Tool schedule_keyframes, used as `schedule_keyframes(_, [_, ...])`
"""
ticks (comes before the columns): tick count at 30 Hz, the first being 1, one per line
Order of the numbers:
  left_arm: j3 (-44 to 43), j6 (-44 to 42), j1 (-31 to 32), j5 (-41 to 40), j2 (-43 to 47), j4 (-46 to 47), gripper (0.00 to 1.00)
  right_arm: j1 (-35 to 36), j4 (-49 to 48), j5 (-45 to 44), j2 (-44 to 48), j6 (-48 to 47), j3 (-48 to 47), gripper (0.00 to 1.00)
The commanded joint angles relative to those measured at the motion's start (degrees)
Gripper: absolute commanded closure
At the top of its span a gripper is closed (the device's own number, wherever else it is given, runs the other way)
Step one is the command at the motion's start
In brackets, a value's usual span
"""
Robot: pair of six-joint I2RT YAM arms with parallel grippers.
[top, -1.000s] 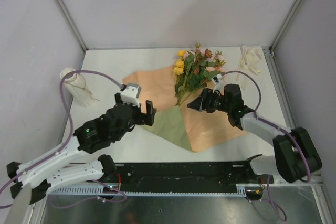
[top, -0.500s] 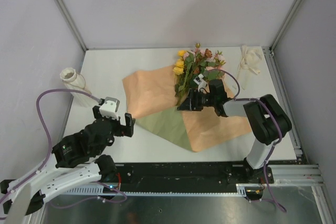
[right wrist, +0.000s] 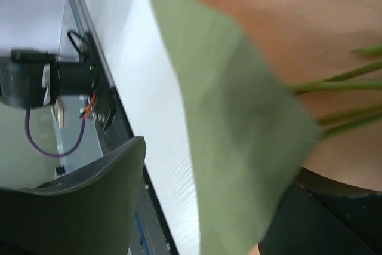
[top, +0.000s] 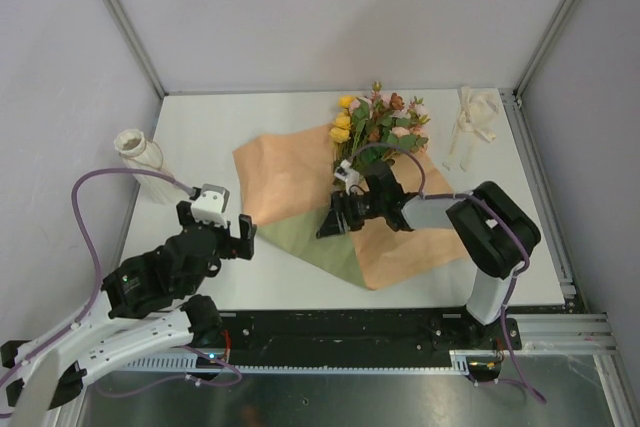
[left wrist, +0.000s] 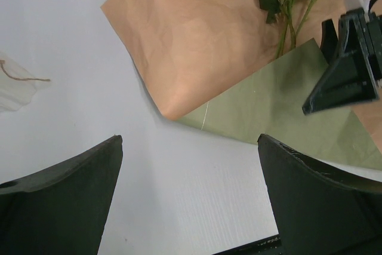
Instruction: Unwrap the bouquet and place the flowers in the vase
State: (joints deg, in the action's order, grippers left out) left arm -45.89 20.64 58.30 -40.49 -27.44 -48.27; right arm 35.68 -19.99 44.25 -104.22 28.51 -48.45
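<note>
The bouquet's paper [top: 290, 172] lies unfolded, peach-orange side up, with an olive-green flap [top: 325, 242] turned over at its near corner. The flowers [top: 375, 127] rest on the sheet, blooms toward the back and stems [right wrist: 340, 82] pointing near. My right gripper [top: 335, 219] is low over the stem ends and the green flap [right wrist: 239, 147], open, with the flap's edge between its fingers [right wrist: 219, 159]. My left gripper [top: 216, 225] hovers open over bare table left of the paper [left wrist: 197, 34], holding nothing [left wrist: 190, 141]. The cream-white vase [top: 140, 157] is at the far left edge.
The cream ribbon [top: 472, 122] lies loose at the back right corner. A black rail [top: 340, 332] runs along the table's near edge. Grey walls close in the back and both sides.
The right gripper slid left and nearer, from beside the stems down to the green flap, its jaws narrowing slightly. The left arm pulled back left, off the paper, and then held still.
</note>
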Motion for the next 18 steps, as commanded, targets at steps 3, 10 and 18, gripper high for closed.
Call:
schedule_keyframes(3, [-0.3, -0.8, -0.3, -2.2, 1.5, 0.3, 0.0, 10.0, 9.3, -4.4, 8.7, -5.9, -1.0, 0.29])
schedule_keyframes(10, [-0.3, -0.7, -0.3, -2.6, 0.8, 0.2, 0.0, 20.4, 14.2, -13.9, 13.2, -5.5, 1.2, 0.28])
schedule_keyframes(18, [-0.3, -0.7, -0.3, -3.3, 0.3, 0.3, 0.0, 28.6, 10.1, -19.3, 15.5, -0.4, 4.1, 0.28])
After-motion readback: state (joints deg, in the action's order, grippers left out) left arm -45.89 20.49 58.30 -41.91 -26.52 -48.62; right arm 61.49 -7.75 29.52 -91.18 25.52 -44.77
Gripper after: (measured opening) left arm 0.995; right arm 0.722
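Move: The green folded-over flap of the wrapping is right at the right hand, its middle about 3 cm back, 2 cm left and 3 cm below. The stems emerge from under the flap roughly 7 cm ahead and 2 cm right, the flower heads some 20 cm ahead and 9 cm right; the table's front edge runs about 18 cm back. From the left hand, the flap lies about 6 cm ahead, 15 cm right and 18 cm below. Back towards its base sweeps the right hand, about 15 cm and some 4 cm left, arching up 3 cm before sinking again near the table's front edge. Its half-open fingers point left and don't close; the forward finger keeps pushing the flap back from its brown side, away from the stems, while the hand turns roughly 15 degrees counter-clockwise. ##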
